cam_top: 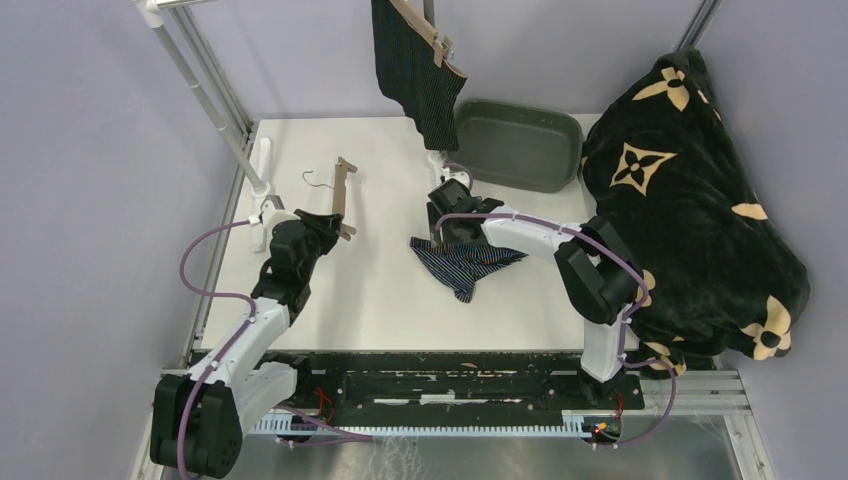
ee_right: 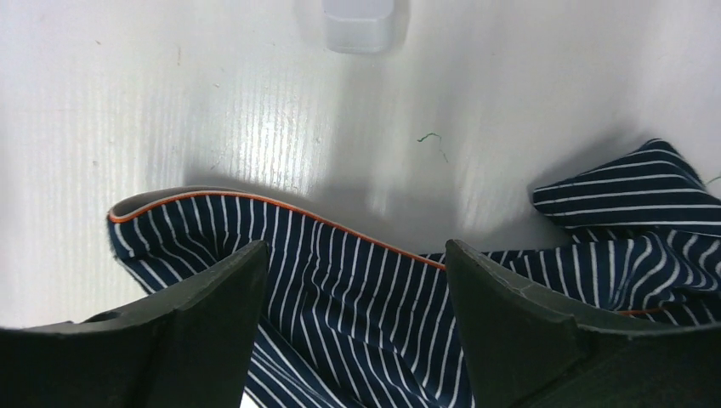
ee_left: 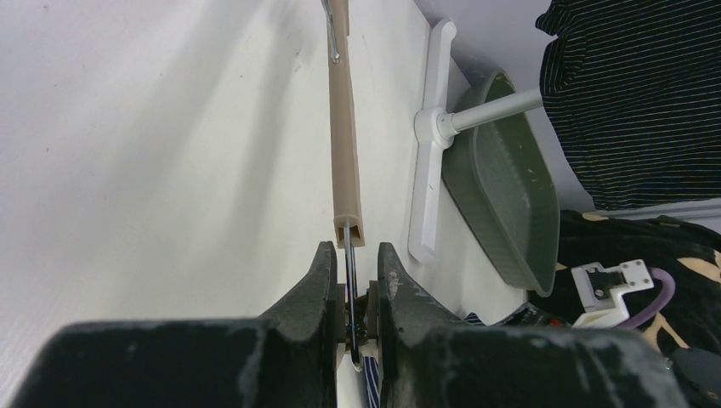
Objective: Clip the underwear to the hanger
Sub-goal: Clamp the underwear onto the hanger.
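A tan hanger (cam_top: 346, 185) with a wire hook is held up over the table's left; my left gripper (cam_top: 334, 226) is shut on the clip at its near end. From the left wrist, the hanger bar (ee_left: 346, 153) runs away from my left gripper (ee_left: 351, 285), a metal clip pinched between the jaws. The navy striped underwear (cam_top: 465, 262) lies crumpled at mid-table. My right gripper (cam_top: 450, 228) hovers open just over its far edge. In the right wrist view the navy underwear (ee_right: 357, 289) fills the gap of my right gripper (ee_right: 355, 248). A black pinstriped underwear (cam_top: 418, 70) hangs clipped from the rack.
A dark green tray (cam_top: 520, 145) sits at the back. A big black blanket with tan flowers (cam_top: 690, 200) is heaped on the right. The rack's white post (cam_top: 200, 80) and its foot (cam_top: 262, 170) stand at the left edge, close to the hanger.
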Controlling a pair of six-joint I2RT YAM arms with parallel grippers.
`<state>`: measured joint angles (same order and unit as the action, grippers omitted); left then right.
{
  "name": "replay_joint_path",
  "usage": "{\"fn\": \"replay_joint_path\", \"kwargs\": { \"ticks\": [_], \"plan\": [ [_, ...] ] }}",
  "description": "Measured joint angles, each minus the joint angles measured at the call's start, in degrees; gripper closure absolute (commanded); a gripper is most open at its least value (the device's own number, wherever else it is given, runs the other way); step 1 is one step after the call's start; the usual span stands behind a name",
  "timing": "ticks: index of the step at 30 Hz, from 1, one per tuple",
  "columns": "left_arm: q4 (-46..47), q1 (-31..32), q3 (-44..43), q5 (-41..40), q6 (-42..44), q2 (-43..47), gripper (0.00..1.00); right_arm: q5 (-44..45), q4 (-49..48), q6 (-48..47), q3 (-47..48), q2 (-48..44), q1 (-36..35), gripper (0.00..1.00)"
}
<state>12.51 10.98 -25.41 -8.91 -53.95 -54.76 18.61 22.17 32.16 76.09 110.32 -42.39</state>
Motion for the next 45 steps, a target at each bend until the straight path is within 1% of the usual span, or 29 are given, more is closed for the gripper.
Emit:
{"fn": "replay_joint_path", "kwargs": {
  "ticks": [5,12,18,21,22,24,25,27,28,29,30,33,34,37,38,41,45],
  "plan": [
    [0.0,0.0,0.0,0.0,0.0,0.0,0.97,0.1,0.2,-0.1,-1.0,-2.5,0.0,0.14],
    [0.0,0.0,0.0,0.0,0.0,0.0,0.97,-0.2,0.6,0.0,-3.7,-2.7,-0.3,0.13],
    [0.0,0.0,0.1,0.0,0.0,0.0,0.97,-0.8,-0.7,0.0,-4.6,-1.2,-0.3,0.14],
    [0.0,0.0,0.1,0.0,0.0,0.0,0.97,-1.0,-1.1,-0.1,-4.5,0.7,-0.3,0.16],
    [0.0,0.0,0.1,0.0,0.0,0.0,0.97,-1.0,-1.4,0.0,-4.1,1.0,-0.3,0.18],
    [0.0,0.0,0.2,0.0,0.0,0.0,0.97,-1.1,-1.6,0.0,-3.6,1.6,-0.3,0.26],
    [0.0,0.0,0.2,0.0,0.0,0.0,0.97,-1.0,-1.6,0.0,-3.3,1.9,-0.3,0.32],
    [0.0,0.0,0.2,0.0,0.0,0.0,0.97,-0.9,-1.9,-0.1,-2.8,2.3,-0.3,0.45],
    [0.0,0.0,0.2,0.0,0.0,0.0,0.97,-0.9,-2.0,-0.3,-2.6,2.6,-0.3,0.56],
    [0.0,0.0,0.2,0.0,0.0,0.0,0.97,-0.8,-2.3,-0.2,-2.4,2.8,-0.3,0.61],
    [0.0,0.0,0.2,0.0,0.0,0.0,0.97,-0.8,-2.5,-0.4,-2.3,2.9,-0.3,0.65],
    [0.0,0.0,0.2,0.0,0.0,0.0,0.97,-0.8,-3.3,-0.5,-2.3,3.0,-0.3,0.72],
    [0.0,0.0,0.2,0.0,0.0,0.0,0.97,-0.8,-3.6,-0.6,-2.4,3.0,-0.3,0.77],
    [0.0,0.0,0.2,0.0,0.0,0.0,0.97,-0.9,-5.2,-1.8,-3.3,2.6,-0.2,0.98],
    [0.0,0.0,0.2,0.0,0.0,0.0,0.97,-0.8,-5.9,-2.5,-3.9,2.3,-0.2,1.0],
    [0.0,0.0,0.2,0.0,0.0,0.0,0.97,-0.5,-8.1,-5.2,-6.8,0.5,-0.1,1.0],
    [1.2,0.0,0.5,0.7,0.0,0.0,0.97,-0.8,-12.2,-10.4,-13.4,-4.0,0.9,1.0]
  ]
}}
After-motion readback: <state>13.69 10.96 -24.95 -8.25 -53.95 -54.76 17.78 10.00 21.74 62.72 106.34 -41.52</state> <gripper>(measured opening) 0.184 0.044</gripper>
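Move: Between the right hand's open fingers, straight below by some 3 cm, runs the underwear's waistband; the underwear's middle lies about 4 cm back, 2 cm right and 4 cm below that hand. The near end of the rack foot is roughly 7 cm ahead and 2 cm left, the bin about 22 cm ahead and 14 cm right. From the left hand, the underwear's middle is some 27 cm right, about level fore and aft, 16 cm below. Lifting barely a centimetre, the right hand then draws back about 2 cm and sinks onto the waistband, eases forward again low over the table, and shuts its wide-open fingers to pinch the cloth. Keeping that grip, it drags the cloth about 3 cm to the right and slightly back, the wrist turning some 10 degrees, mostly counter-clockwise. ##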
